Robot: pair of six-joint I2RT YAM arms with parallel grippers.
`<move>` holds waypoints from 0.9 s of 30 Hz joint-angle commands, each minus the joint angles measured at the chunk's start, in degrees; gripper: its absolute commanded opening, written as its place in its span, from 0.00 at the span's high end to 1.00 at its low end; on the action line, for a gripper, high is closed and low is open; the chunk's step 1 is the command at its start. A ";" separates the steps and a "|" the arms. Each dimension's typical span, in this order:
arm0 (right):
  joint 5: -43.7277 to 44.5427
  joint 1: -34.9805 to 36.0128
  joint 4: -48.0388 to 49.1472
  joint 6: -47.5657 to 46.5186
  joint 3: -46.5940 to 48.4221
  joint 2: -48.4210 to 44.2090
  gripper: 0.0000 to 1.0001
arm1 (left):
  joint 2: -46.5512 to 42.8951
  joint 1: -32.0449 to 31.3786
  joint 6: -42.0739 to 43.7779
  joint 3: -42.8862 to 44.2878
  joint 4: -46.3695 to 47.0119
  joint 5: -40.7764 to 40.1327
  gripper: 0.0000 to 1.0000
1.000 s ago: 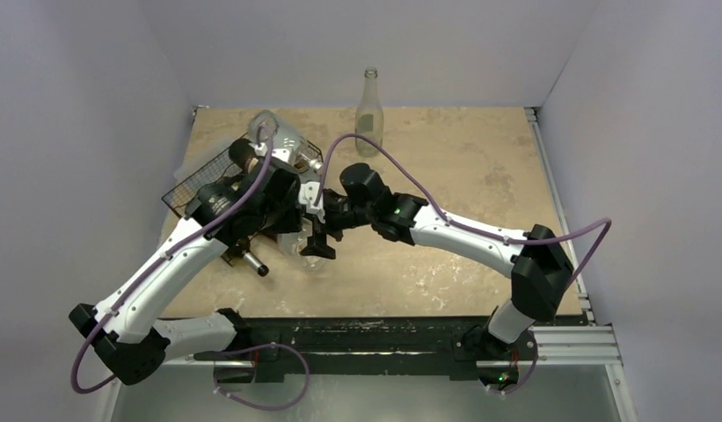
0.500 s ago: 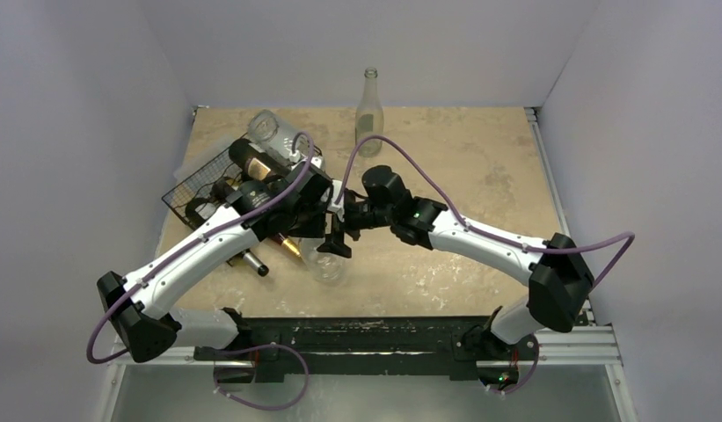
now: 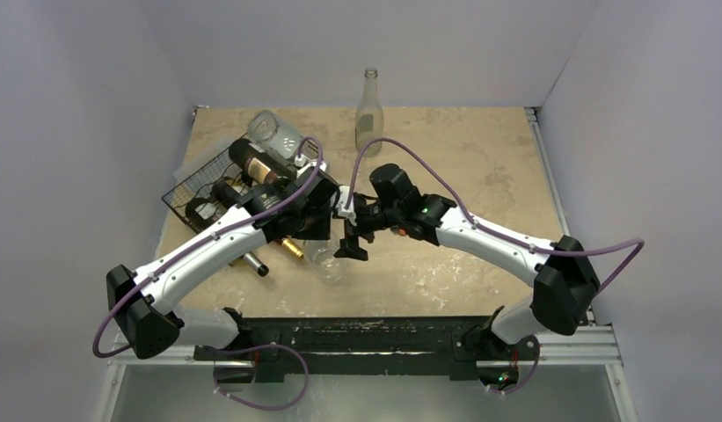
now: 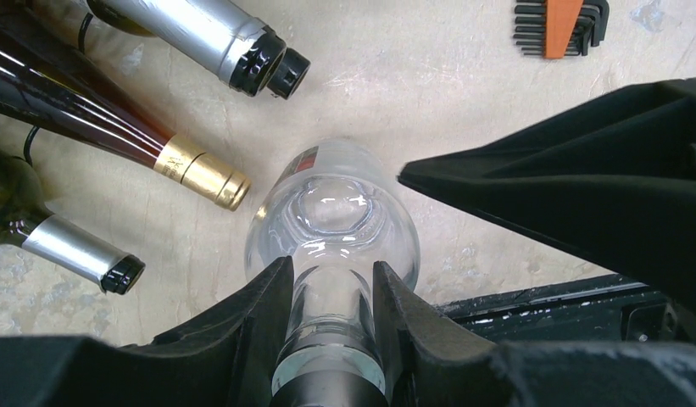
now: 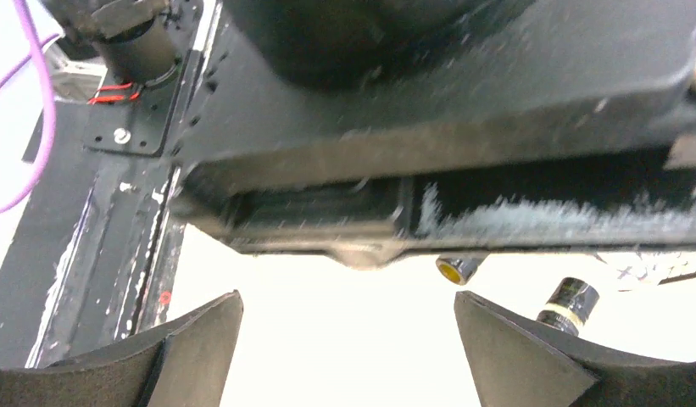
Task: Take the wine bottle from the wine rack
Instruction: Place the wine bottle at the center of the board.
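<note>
My left gripper is shut on the neck of a clear glass wine bottle, whose body hangs base-down over the tan table. From above, this bottle is right of and nearer than the black wire wine rack, clear of it, with the left gripper over it. Whether its base touches the table I cannot tell. My right gripper is just right of the bottle, open and holding nothing. In the right wrist view, its fingers stand wide apart below the left arm's dark underside.
Several bottles still lie in the rack: a clear one and a dark labelled one. Their necks point toward me: silver foil, gold foil. An empty bottle stands at the back. An orange hex-key set lies on the table.
The left arm has carried the clear bottle right and toward the near edge, away from the rack. The right gripper has backed off rightward alongside it, staying open.
</note>
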 commanded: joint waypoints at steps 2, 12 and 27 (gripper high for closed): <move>-4.56 -2.21 -9.34 -9.70 0.74 -4.37 0.01 | -0.50 -0.16 -1.56 0.23 5.24 -0.89 1.00; -6.87 -5.58 -26.00 -20.59 3.62 -7.74 0.01 | -0.60 -0.15 -1.61 -0.34 4.88 -0.87 0.76; -8.04 -8.78 -32.65 -22.92 3.39 -13.94 0.01 | -4.04 -0.15 2.94 -0.41 5.53 3.96 0.22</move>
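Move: The clear bottle stands upright under the left hand, its neck already between the fingers and its middle straight below, some 10 cm down. From that hand, the gold bottle neck is about 9 cm left and 4 cm ahead, the silver neck 17 cm left and 1 cm ahead, the hex keys 19 cm right and 10 cm ahead on the board. From the wide-open right hand, the bottle is roughly 4 cm left, level fore and aft, with its middle 10 cm lower. To the right, away from the clear bottle, the empty right hand backs off about 10 cm, drawing slightly towards its base and turning some 10 degrees with its fingers still wide open. The left hand first stays at the bottle's neck with its grip kept, then opens its fingers to roughly double their gap and lets go, edging right only 1 to 2 cm. ##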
